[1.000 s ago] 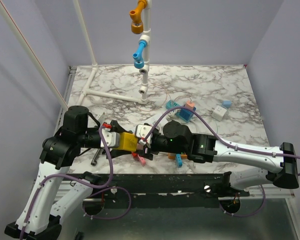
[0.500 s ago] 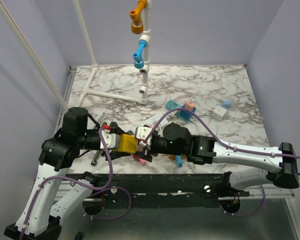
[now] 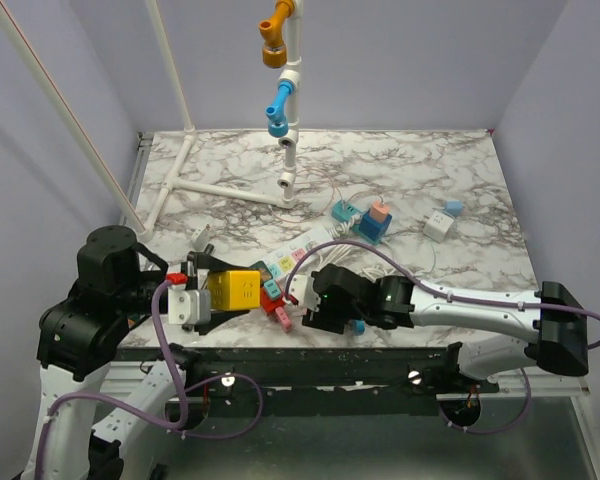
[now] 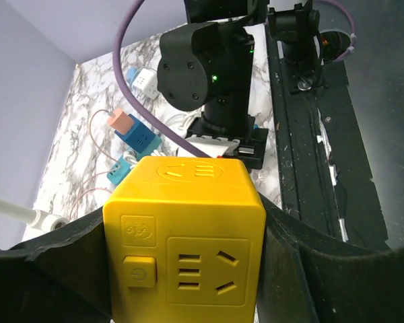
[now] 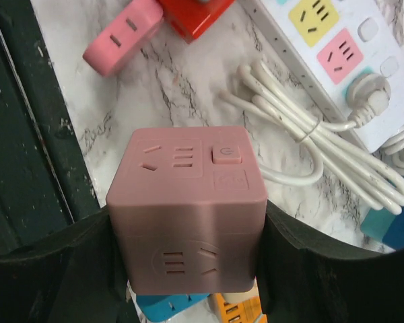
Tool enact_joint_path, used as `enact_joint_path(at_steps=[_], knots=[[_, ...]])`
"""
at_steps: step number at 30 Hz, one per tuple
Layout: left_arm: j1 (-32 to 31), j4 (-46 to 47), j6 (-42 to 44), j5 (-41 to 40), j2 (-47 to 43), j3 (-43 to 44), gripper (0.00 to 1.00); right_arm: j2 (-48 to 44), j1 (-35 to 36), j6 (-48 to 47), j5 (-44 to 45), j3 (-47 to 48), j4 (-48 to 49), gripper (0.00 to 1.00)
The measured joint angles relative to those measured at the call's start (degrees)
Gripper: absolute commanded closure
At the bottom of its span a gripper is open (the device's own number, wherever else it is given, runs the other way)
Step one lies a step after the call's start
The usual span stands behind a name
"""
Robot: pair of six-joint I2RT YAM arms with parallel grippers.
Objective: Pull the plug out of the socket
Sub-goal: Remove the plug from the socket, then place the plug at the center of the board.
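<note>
My left gripper [image 3: 212, 298] is shut on a yellow cube plug [image 3: 234, 289] with outlet slots on its faces, held off the table at the near left. In the left wrist view the cube [image 4: 185, 235] fills the space between the black fingers [image 4: 67, 269]. My right gripper [image 5: 188, 235] is shut on a pink cube plug [image 5: 187, 195] above the marble. The socket, a long white power strip [image 3: 298, 250], lies between both arms. Its yellow and pink outlets [image 5: 326, 40] stand empty beside its coiled white cord [image 5: 310, 134]. The two cubes are apart.
A pink plug [image 5: 121, 37] and a red piece [image 5: 195, 13] lie near the table's front edge [image 3: 310, 345]. Blue, teal and white adapters [image 3: 373, 222] sit further back right. A white pipe stand [image 3: 288, 150] with orange and blue fittings rises at the back.
The left arm has drawn back to the left with the yellow cube. The right gripper has shifted right and down, so the two grippers now stand apart.
</note>
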Motion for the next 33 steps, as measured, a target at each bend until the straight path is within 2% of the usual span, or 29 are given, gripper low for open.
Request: enact_joint_path(at_steps=[2,8,14,21,24,33], knots=[[-0.02,-0.02,0.0,0.17,-0.17,0.26,1.0,-0.04,0.04,0.0,0.94,-0.22,-2.71,0.99],[-0.02,1.18,-1.36,-0.79,-0.09,-2.49,1.0,-2.34,0.02,0.46,3.3,2.25,-3.06,0.99],[-0.02,6.82,-7.21,-8.87,2.56,-4.46,1.0,-4.2,-3.48,3.58,6.32,8.13,0.39,0.99],[0.87,11.98,-13.18,-22.84,13.94,-3.82,1.0,-2.91,-19.69,13.33,8.74,16.22,4.55,0.99],[2.36,12.87,-15.65,-28.28,21.66,-2.1,1.0,-0.42,-26.77,18.86,9.97,19.15,4.52,0.99],[8.35,12.63,-18.99,-37.09,41.22,4.7,1.0,1.33,-48.22,34.53,11.87,17.55,3.78,0.99]])
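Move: The pink cube, already free of the yellow one, is in the right hand; the white cube beside its open spot lies about 27 cm ahead, 29 right and 10 below, the blue box with the peach plug level with that cube but only 14 cm right. From the left hand, holding the yellow cube high up, the white pipe bar is some 36 cm ahead, 9 left, 35 below; the green box is 16 cm ahead, 2 left, 33 below. The pink cube, still gripped by the right hand, swings forward some 25 cm, rises, then veers right about 20 cm towards the white cube, its fingers turning clockwise to point forward. The yellow cube, still in the left fingers, goes forward about as far while sinking 14 cm and drifting slightly left, towards the white pipe bar, with the wrist turning counter-clockwise and tipping down. ##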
